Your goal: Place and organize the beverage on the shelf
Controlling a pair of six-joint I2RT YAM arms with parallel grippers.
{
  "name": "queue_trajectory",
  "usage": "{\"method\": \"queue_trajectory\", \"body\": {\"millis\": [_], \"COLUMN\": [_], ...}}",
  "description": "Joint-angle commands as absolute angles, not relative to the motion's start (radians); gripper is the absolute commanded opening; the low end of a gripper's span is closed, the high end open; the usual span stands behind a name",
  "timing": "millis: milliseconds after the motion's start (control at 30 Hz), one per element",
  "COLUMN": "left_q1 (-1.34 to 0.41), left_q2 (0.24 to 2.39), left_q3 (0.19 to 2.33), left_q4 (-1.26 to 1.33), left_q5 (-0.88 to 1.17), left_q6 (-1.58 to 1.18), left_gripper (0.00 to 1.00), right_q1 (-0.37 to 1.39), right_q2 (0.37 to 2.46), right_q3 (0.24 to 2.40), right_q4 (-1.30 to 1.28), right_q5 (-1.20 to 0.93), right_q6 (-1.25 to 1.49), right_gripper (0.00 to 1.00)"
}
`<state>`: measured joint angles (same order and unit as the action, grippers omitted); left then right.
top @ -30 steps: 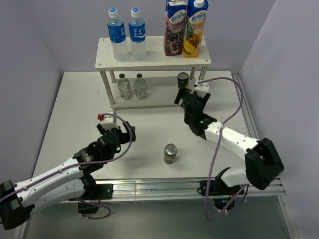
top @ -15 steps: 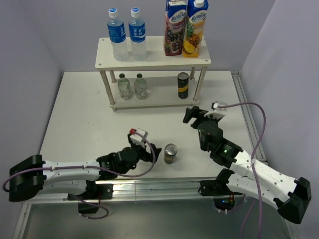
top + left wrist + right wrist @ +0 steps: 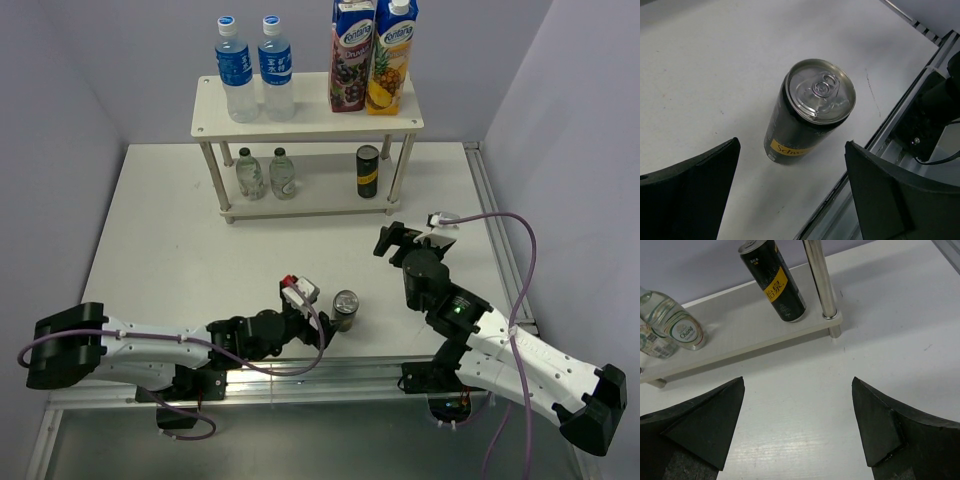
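The shelf [image 3: 310, 118] stands at the back of the table. Two blue-capped water bottles [image 3: 233, 70] are on its top board. On the lower board are two green-capped bottles [image 3: 249, 175] and a dark can [image 3: 368, 171]. A second dark can [image 3: 345, 309] stands upright near the table's front edge. My left gripper [image 3: 325, 312] is open just left of it; in the left wrist view this can [image 3: 807, 112] sits ahead of the fingers, untouched. My right gripper [image 3: 390, 240] is open and empty, in front of the shelf's right end, facing the shelved can [image 3: 773, 282].
Two tall juice cartons [image 3: 352, 55] stand on the right of the top board. A metal rail [image 3: 330, 375] runs along the table's front edge, close in front of the loose can. The shelf's right front leg [image 3: 820, 280] stands beside the shelved can.
My right gripper has drawn back from the shelf, leaving the can on the lower board. My left arm has swung right along the front edge, up to the loose can.
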<state>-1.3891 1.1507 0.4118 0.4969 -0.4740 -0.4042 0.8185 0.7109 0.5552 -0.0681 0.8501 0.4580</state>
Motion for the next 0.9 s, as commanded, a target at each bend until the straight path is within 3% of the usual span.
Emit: {"method": "queue_trajectory", "body": {"millis": [0, 333, 533, 567, 600, 633, 867], "left_q1": [-1.402, -1.402, -1.361, -1.352, -1.344, -1.329, -1.152], "left_q2": [1.204, 1.521, 1.631, 1.640, 1.646, 1.654, 1.657], "left_q3": [0.459, 0.571, 0.638, 0.649, 0.670, 0.679, 0.836], "left_q4": [0.555, 0.745, 0.778, 0.773, 0.762, 0.759, 0.712], "left_q5": [-0.419, -0.547, -0.560, -0.563, -0.568, -0.572, -0.514], "left_q6": [-0.390, -0.356, -0.342, -0.342, -0.336, -0.330, -0.273], "left_gripper": [0.92, 0.84, 0.45, 0.21, 0.07, 0.00, 0.00], "right_q1": [0.824, 0.824, 0.822, 0.822, 0.822, 0.821, 0.821], "right_q2": [0.712, 0.690, 0.670, 0.667, 0.664, 0.663, 0.650], "right_q3": [0.554, 0.542, 0.534, 0.532, 0.532, 0.532, 0.528], "right_q4": [-0.051, -0.054, -0.058, -0.058, -0.057, -0.057, -0.040], "right_q5": [0.879, 0.882, 0.884, 0.882, 0.882, 0.884, 0.882], "right_q6": [0.476, 0.477, 0.482, 0.483, 0.485, 0.483, 0.479], "right_gripper": [0.95, 0.95, 0.95, 0.95, 0.95, 0.95, 0.95]}}
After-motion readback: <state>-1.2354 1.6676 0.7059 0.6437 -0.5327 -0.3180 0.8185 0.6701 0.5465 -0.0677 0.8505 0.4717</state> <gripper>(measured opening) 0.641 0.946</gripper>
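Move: The last can standing on the table is close in front of the open left fingers, about 5 cm to the hand's right, 2 cm ahead and 6 cm lower. From the left hand, the black can already on the lower shelf is some 37 cm ahead and 13 cm right; the nearer glass bottle there stands about 37 cm ahead and 12 cm left. From the right hand the table can lies roughly 18 cm back, 15 cm left and 13 cm down. The left hand sinks about 5 cm while moving some 5 cm to its right, bringing its open fingers around the upper part of the table can, and they close until they pinch its sides. With the can held, the hand turns back and speeds forward some 7 cm at nearly the same height towards the lower shelf, the wrist swinging about 10 degrees counter-clockwise. ##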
